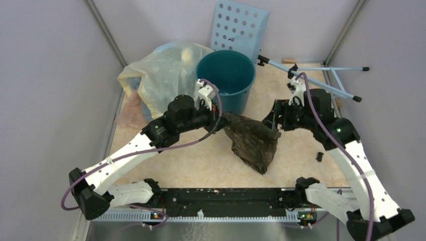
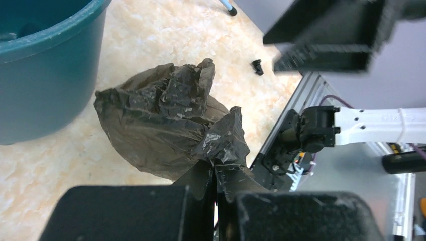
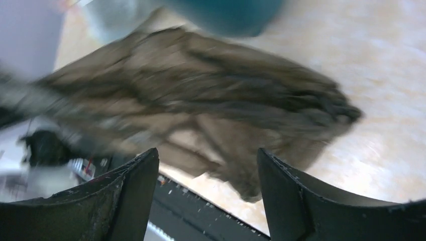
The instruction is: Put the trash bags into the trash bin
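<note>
The trash bag (image 1: 253,143), dark, thin and crinkled, hangs between the two arms with its lower end near the table. My left gripper (image 1: 221,118) is shut on its upper left corner; in the left wrist view the jaws (image 2: 216,163) pinch a fold of the bag (image 2: 161,120). My right gripper (image 1: 270,120) stands open beside the bag's upper right corner. In the right wrist view its gripper (image 3: 207,155) is wide open with nothing between the fingers, and the blurred bag (image 3: 201,110) lies just beyond. The teal trash bin (image 1: 236,100) stands upright right behind the left gripper.
A large pale yellowish stuffed bag (image 1: 161,75) leans left of the bin. A light blue perforated panel (image 1: 238,27) stands behind it. A thin blue-rod stand (image 1: 321,75) lies at the back right. A small black piece (image 1: 320,156) rests on the table near the right arm.
</note>
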Robot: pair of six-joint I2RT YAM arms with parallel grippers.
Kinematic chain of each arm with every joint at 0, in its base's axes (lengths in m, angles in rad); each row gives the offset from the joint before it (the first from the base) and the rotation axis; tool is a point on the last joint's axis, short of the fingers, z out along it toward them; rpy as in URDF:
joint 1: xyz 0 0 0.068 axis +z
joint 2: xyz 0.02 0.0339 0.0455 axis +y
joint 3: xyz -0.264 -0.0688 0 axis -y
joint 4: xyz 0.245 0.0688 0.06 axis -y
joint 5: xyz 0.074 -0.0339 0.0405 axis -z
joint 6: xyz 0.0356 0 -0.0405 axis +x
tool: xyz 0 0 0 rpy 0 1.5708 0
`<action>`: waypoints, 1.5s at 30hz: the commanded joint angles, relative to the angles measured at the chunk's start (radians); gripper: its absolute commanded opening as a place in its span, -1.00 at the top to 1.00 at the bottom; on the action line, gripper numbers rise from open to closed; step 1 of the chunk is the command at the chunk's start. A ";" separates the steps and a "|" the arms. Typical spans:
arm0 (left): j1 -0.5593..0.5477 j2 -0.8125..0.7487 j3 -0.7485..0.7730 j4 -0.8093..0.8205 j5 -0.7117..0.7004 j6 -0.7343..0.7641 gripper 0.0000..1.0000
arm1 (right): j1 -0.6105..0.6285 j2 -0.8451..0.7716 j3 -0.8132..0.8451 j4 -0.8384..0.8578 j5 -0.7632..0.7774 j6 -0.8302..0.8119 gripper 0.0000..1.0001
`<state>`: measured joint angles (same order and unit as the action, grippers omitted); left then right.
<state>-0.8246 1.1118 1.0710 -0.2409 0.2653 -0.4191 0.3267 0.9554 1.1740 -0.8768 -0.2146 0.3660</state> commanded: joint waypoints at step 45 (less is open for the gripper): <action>0.024 -0.125 0.024 -0.642 -0.796 -0.209 -0.97 | 0.345 -0.004 0.094 0.169 0.074 0.080 1.00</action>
<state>-0.8021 0.9977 1.0935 -0.7467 -0.4423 -0.5400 0.6609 0.9455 1.2633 -0.7261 -0.1837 0.4000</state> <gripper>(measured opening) 0.982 0.004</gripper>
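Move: The black trash bag, pinched by its edge in the left fingers, has its middle about 15 cm right of the left hand, 4 cm back and 10 cm below. From the open right hand, the bag's middle is roughly 9 cm left, 5 cm back and 7 cm below. The trash bin stands some 22 cm ahead of the left hand and 3 cm right; the clear bag lies about 24 cm ahead and 27 cm left of it. The black bag is kept pinched by the nearly still left hand while the right swings left and back onto it, then down, closes on it and lifts about 11 cm, easing forward. The left fingers then open wide and sweep some 15 cm left, turning counter-clockwise and finally sinking, one finger hooking the bag's edge along. ##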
